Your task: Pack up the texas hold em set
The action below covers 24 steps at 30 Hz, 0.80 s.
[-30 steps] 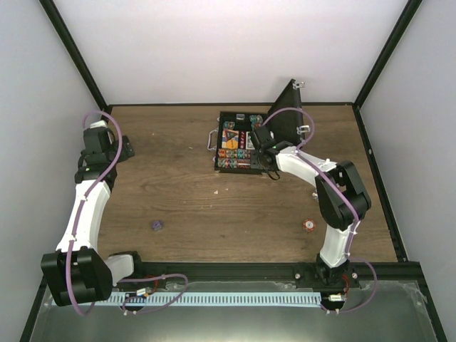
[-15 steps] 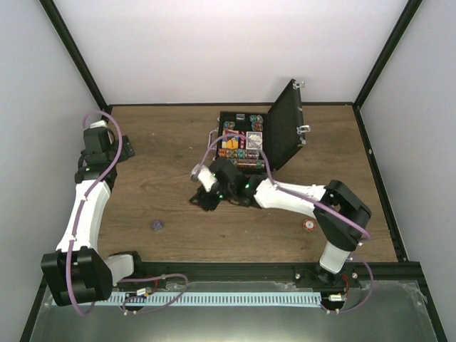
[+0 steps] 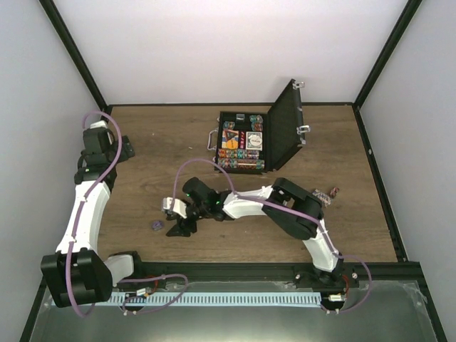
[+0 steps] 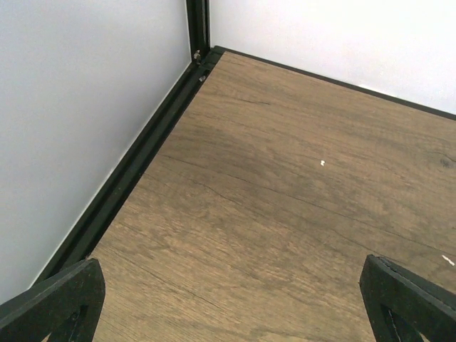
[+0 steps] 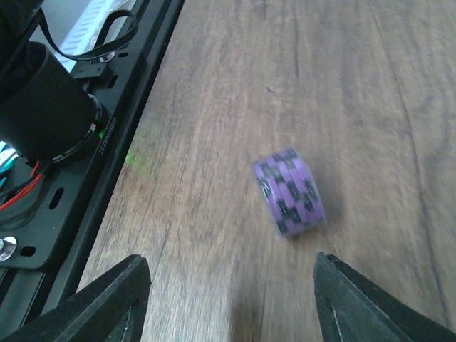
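The black briefcase [image 3: 241, 144] lies open at the back centre, its lid [image 3: 288, 126] standing up on the right. Chip stacks and card decks fill its tray. A purple-and-black chip stack [image 3: 157, 226] lies on its side on the table at the front left. It also shows in the right wrist view [image 5: 288, 192]. My right gripper [image 3: 178, 228] is open and empty just right of the stack, which lies ahead of its fingertips [image 5: 228, 306]. My left gripper [image 3: 125, 150] is open and empty over bare wood near the left wall [image 4: 228, 313].
The black frame rail [image 5: 107, 142] and the left arm's base [image 5: 43, 100] lie close in front of the purple stack. The left wall and its black rail [image 4: 135, 167] run beside the left gripper. The right arm [image 3: 271, 203] stretches across the table's middle.
My right arm has swung from the briefcase down and left across the table to the purple chip stack. The left arm has not moved.
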Available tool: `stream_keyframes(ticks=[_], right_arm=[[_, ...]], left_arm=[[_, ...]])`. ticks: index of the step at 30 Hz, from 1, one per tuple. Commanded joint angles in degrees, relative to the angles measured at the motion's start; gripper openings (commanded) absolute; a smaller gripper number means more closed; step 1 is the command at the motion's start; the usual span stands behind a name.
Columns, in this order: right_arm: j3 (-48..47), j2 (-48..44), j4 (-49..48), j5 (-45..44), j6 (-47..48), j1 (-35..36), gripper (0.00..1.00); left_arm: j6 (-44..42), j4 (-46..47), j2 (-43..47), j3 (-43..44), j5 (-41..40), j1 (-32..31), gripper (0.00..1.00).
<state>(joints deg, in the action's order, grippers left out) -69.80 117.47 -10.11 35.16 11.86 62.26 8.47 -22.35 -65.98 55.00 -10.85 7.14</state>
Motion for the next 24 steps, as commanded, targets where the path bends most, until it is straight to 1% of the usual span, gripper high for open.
stream_keyframes(ticks=[1, 5, 10, 15, 18, 24], right_arm=[[-6.16, 3.54, -1.57, 3.47, 6.0, 1.25, 0.65], [-7.91, 6.12, -2.65, 2.89, 7.42, 1.8, 0.66], [-12.3, 9.78, -0.59, 3.47, 9.09, 1.88, 0.67], [-15.39, 12.36, 0.47, 5.03, 9.58, 1.85, 0.64], [-17.03, 13.77, 1.9, 5.25, 10.12, 1.9, 0.58], [-17.65, 14.28, 2.82, 6.07, 10.03, 1.98, 0.33]], left_arm=[[-0.48, 1.08, 1.31, -0.54, 0.88, 0.06, 1.0], [-0.47, 1.11, 1.36, -0.52, 1.05, 0.03, 1.0], [-0.39, 1.16, 1.36, -0.53, 1.19, 0.06, 1.0], [-0.38, 1.18, 1.12, -0.56, 1.36, 0.07, 1.0], [-0.38, 1.15, 1.03, -0.53, 1.36, 0.06, 1.0], [-0.38, 1.12, 1.03, -0.55, 1.4, 0.02, 1.0]])
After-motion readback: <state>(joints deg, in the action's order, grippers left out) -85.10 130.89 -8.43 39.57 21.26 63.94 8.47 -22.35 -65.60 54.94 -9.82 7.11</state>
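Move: The purple chip stack lies some 6 cm to the left of my right hand, about level with it fore and aft and roughly 3 cm lower. The left arm's base is the nearest thing past it, some 15 cm back and 14 cm left of my right hand. The open case sits about 31 cm ahead and 24 cm to the right. From my left hand, the stack lies roughly 20 cm back, 17 cm right and 19 cm below. I slide my open right hand about 5 cm left to the purple chip stack, easing down some 2 cm, mostly towards the end, and turning roughly 10 degrees counter-clockwise so the fingers straddle it. Once there I nearly stop going left, keep sinking, and close the fingers from well open to near the stack's width. ##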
